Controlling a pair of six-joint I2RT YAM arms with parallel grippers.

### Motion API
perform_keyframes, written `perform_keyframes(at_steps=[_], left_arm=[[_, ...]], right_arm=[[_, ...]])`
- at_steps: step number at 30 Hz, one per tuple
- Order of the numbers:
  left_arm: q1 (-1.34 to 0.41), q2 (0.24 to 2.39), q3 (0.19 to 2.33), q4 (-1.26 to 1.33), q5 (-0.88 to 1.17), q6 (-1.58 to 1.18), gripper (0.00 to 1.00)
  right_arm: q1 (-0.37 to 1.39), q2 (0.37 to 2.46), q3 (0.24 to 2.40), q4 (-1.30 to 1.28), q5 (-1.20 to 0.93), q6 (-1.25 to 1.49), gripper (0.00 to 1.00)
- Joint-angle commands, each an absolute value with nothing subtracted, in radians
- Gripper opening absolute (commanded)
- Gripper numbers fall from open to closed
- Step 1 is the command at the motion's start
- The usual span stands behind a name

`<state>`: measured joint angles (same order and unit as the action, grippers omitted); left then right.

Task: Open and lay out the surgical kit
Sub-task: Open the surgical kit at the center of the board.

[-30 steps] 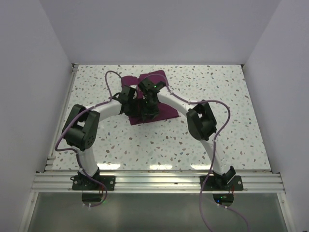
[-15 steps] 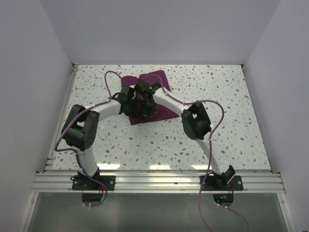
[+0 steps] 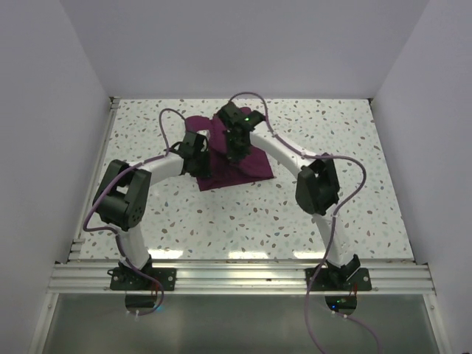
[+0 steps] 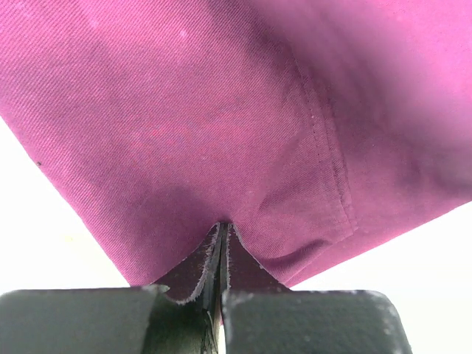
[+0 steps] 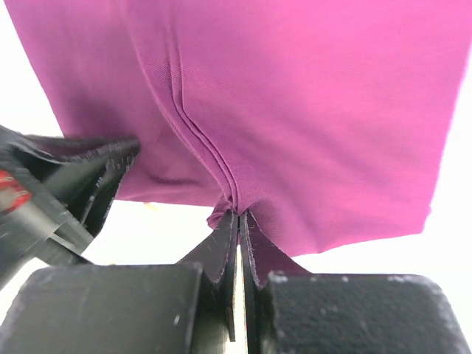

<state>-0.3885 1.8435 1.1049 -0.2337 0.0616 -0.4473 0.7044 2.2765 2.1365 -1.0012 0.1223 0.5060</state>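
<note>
The dark purple cloth wrap [image 3: 240, 167] of the surgical kit lies at the back middle of the table. My left gripper [image 3: 200, 153] sits at its left edge and is shut on a pinch of cloth [image 4: 221, 225]. My right gripper [image 3: 237, 150] is over the upper middle of the wrap and is shut on a fold of cloth [image 5: 237, 210], which hangs stretched below it. No steel tray or metal instruments are in sight.
The speckled table [image 3: 332, 133] is walled in white on three sides. An aluminium rail [image 3: 236, 276] runs along the near edge. Purple cables [image 3: 173, 114] loop off both arms. The left gripper's body [image 5: 51, 184] shows in the right wrist view.
My right gripper has moved toward the back and a little right with the cloth fold in it. The left gripper has stayed put.
</note>
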Motion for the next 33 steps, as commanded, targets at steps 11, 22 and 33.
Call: perform_keyframes(at_steps=[11, 22, 33], left_arm=[[-0.385, 1.821, 1.126, -0.437, -0.074, -0.338, 0.00], [-0.390, 1.813, 1.196, -0.508, -0.124, -0.342, 0.30], [-0.537, 1.877, 1.419, -0.567, -0.192, -0.321, 0.92]], right_arm=[[0.353, 1.964, 1.758, -0.884, 0.310, 0.557, 0.00], [0.199, 1.890, 1.462, -0.839, 0.428, 0.592, 0.36], [0.175, 1.806, 1.506, -0.916, 0.476, 0.594, 0.97]])
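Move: My right hand holds the kit's raised fold edge. It goes to a bare patch of board about 31 cm to its right, 1 cm back and 8 cm below. The kit's near right corner lies some 14 cm right and 7 cm back, down on the board; my left fingertips are about 11 cm left, 7 cm back and 7 cm lower. The near left corner of the kit is roughly 5 cm back and 2 cm left of my left hand, just below it. My right hand swings the pinched fold edge up about 6 cm and forward, then over and down to the right, some 30 cm across, turning clockwise about 40 degrees before opening wide and rising slightly. Meanwhile my left fingers keep their pinch near the kit's near left corner and pull it about 3 cm left, then open, rise and come back right. ##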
